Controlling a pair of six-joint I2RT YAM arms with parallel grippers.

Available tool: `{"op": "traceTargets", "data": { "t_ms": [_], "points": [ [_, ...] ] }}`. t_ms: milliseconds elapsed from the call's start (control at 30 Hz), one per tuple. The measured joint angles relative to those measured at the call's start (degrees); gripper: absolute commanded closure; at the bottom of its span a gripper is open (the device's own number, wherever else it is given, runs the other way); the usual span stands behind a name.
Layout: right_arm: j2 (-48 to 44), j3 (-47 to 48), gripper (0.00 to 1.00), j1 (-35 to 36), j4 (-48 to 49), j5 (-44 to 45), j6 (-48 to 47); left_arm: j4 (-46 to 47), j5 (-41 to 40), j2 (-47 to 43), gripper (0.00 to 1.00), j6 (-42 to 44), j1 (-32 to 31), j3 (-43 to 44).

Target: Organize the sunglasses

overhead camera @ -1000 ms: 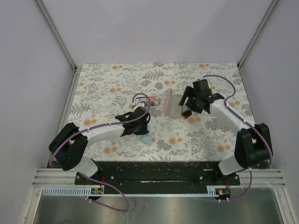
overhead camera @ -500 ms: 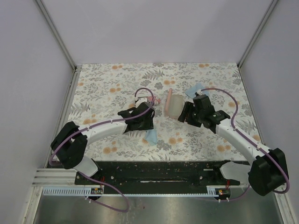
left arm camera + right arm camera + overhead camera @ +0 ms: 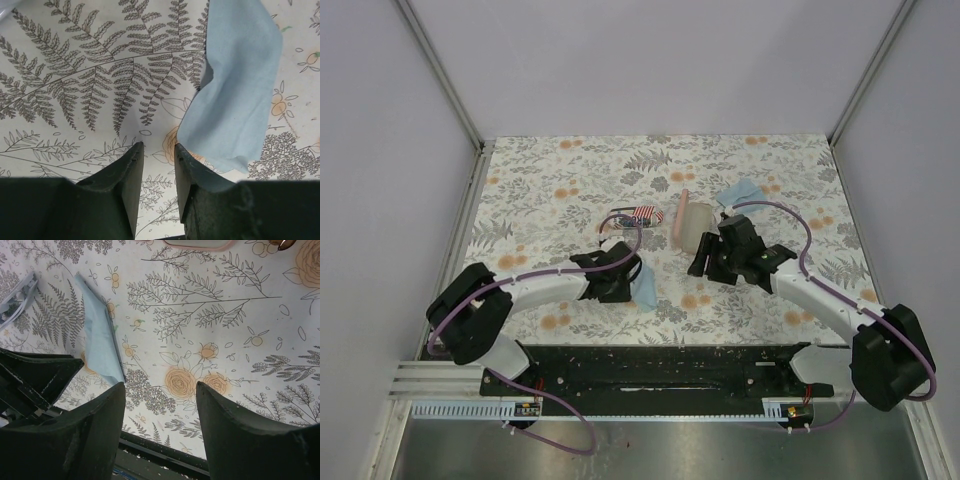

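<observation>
A sliver of the reddish-brown sunglasses (image 3: 287, 244) shows at the top edge of the right wrist view; in the top view my right arm hides them. Pale thin bars (image 3: 17, 296) at the left edge look like the silvery-framed pair, mostly cut off. My left gripper (image 3: 157, 146) (image 3: 625, 278) hovers low over the tablecloth, jaws a little apart with nothing between them. A blue cloth (image 3: 235, 95) (image 3: 645, 288) lies flat beside its right finger. My right gripper (image 3: 160, 385) (image 3: 703, 262) is open over bare floral cloth, just in front of the pink case (image 3: 681, 218).
An American-flag case (image 3: 645, 213) sits behind my left gripper. A second blue cloth (image 3: 738, 192) lies at the back right. The pink case's rim (image 3: 200, 244) shows at the top of the right wrist view. The black base rail (image 3: 650, 365) runs along the near edge.
My left gripper opened and let go of the blue cloth, which now lies on the table. My right arm swung from beside the pink case toward the near middle, uncovering the rear blue cloth.
</observation>
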Motion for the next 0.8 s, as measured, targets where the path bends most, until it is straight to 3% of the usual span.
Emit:
{"op": "traceTargets", "data": {
  "t_ms": [300, 500, 800],
  "points": [
    [1.1, 0.1, 0.34, 1.0, 0.8, -0.9, 0.0, 3.3, 0.0, 3.1, 0.71, -0.1, -0.4, 1.7],
    [1.1, 0.1, 0.34, 1.0, 0.8, -0.9, 0.3, 5.2, 0.1, 5.1, 1.0, 0.3, -1.6, 3.0],
    [1.0, 0.0, 0.34, 1.1, 0.8, -1.2, 0.4, 5.1, -0.8, 5.6, 1.0, -0.3, -2.1, 3.6]
  ]
}}
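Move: The blue cloth's middle lies about 5 cm right of the left hand, 2 cm ahead and 1 cm below; its near left corner is right beside the right-hand finger. The flag-patterned case is some 15 cm ahead and 2 cm right, the open pink case about 14 cm ahead and 12 cm right, and the clear glasses roughly 8 cm ahead and 9 cm left. From the right hand the cloth is about 11 cm left, 2 cm back and 8 cm below. The left fingers, part open at first, close fully and pinch the blue cloth at the near end of its left edge. To get there the hand slides low over the table about 3.5 cm right and 1.5 cm forward, hardly sinking, and shuts only as it reaches the cloth, still pointing steeply down. ##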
